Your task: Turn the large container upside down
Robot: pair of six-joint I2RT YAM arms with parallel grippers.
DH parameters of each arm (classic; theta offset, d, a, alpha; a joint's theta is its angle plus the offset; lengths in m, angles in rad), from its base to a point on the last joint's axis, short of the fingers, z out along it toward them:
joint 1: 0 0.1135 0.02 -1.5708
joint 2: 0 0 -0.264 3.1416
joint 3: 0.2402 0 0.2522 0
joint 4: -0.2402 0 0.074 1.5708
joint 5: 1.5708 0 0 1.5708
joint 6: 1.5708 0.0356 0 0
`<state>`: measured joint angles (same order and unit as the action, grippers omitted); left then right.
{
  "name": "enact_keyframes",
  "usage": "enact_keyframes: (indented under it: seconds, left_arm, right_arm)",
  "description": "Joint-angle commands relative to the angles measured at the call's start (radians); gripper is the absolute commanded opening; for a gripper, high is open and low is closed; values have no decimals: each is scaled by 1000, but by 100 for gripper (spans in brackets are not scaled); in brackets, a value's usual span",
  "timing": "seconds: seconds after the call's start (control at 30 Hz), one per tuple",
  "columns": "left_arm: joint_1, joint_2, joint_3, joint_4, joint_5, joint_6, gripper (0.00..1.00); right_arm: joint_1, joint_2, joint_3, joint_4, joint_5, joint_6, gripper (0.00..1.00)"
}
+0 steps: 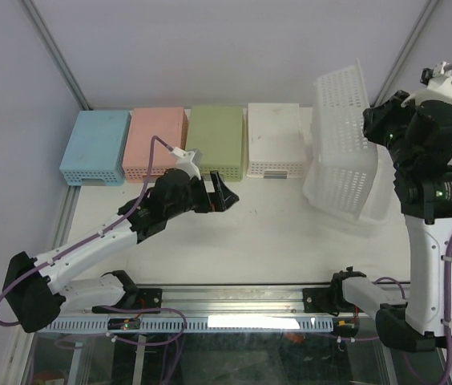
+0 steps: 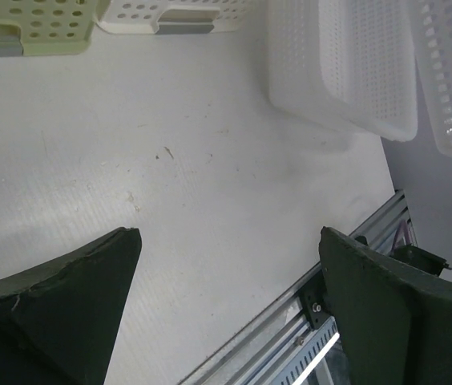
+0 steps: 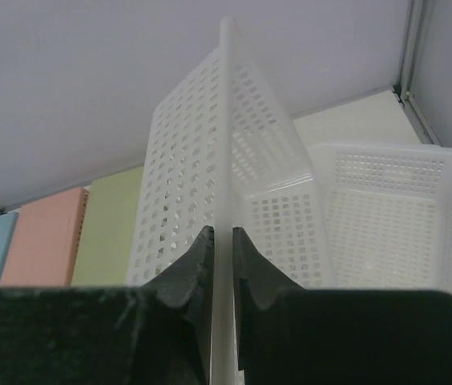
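Note:
The large container [image 1: 340, 136] is a white perforated basket at the right of the table, tipped up steeply and held up in the air. My right gripper [image 1: 376, 122] is shut on its thin rim; in the right wrist view the fingertips [image 3: 203, 245] pinch that edge, gripper [image 3: 223, 234], and the holed walls [image 3: 186, 184] rise on both sides. My left gripper [image 1: 224, 195] hangs open over the middle of the table, apart from the container, with only bare tabletop between its fingers [image 2: 228, 233].
Small upturned baskets line the back: blue [image 1: 94, 146], pink [image 1: 155, 143], green [image 1: 215, 140], white [image 1: 274, 138]. Another white basket [image 3: 394, 216] lies just right of the held one. A metal rail [image 1: 234, 298] runs along the near edge.

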<state>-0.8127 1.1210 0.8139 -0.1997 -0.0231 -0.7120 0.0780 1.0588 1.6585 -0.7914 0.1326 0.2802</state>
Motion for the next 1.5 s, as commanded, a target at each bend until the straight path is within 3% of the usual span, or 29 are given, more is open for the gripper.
enact_keyframes:
  seconds: [0.0, 0.17, 0.4, 0.53, 0.7, 0.93, 1.13, 1.33, 1.47]
  left_arm:
    - [-2, -96, 135, -54, -65, 27, 99]
    - [-1, -191, 322, -238, -193, 42, 99]
    - [-1, -302, 484, -322, -337, 53, 99]
    - [-2, -321, 506, -324, -379, 57, 99]
    - [0, -294, 508, -328, -361, 51, 99]
    - [0, -257, 504, -328, -344, 41, 99]
    - [0, -250, 487, -329, -332, 30, 99]
    - [-1, -254, 463, -330, -324, 16, 99]
    - [-1, -260, 454, -339, -327, 10, 99]
  right_arm:
    - [-5, -37, 84, 84, -149, 61, 0]
    - [-5, -75, 13, 157, -389, 188, 0]
    - [-4, -142, -369, 488, -856, 571, 0]
    - [24, -170, -569, 684, -980, 782, 0]
    - [93, -142, -684, 779, -1106, 869, 0]
    - [220, -58, -840, 873, -1126, 910, 0]
    - [262, 122, -894, 985, -1128, 891, 0]
    - [325, 399, -771, 965, -1124, 741, 0]
    - [393, 539, -628, 794, -1021, 573, 0]
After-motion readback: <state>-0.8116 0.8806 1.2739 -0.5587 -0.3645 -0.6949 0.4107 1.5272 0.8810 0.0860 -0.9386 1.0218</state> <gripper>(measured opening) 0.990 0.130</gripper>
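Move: The right gripper already pinches the large container's rim, high up. The clear table it is taken to lies about 35 cm to its left, 16 cm back and 40 cm down. The green box stands some 36 cm left and 14 cm ahead, the small white box about 19 cm left and 15 cm ahead, the second large container about 4 cm right and 8 cm ahead, all roughly 37 cm below. The left gripper hovers over that clear patch, which is about 14 cm below it, 9 cm back and 2 cm left. Swing the right gripper left some 28 cm and down about 26 cm, carrying the large container away from the second one to the clear table before the boxes; bow back on the way, then ease forward. Keep the rim pinched while turning the wrist about 90 degrees, left side up, counter-clockwise, fingers tipping down. Lift the open left gripper quickly and leftward out of the way, then let it sink a little. ##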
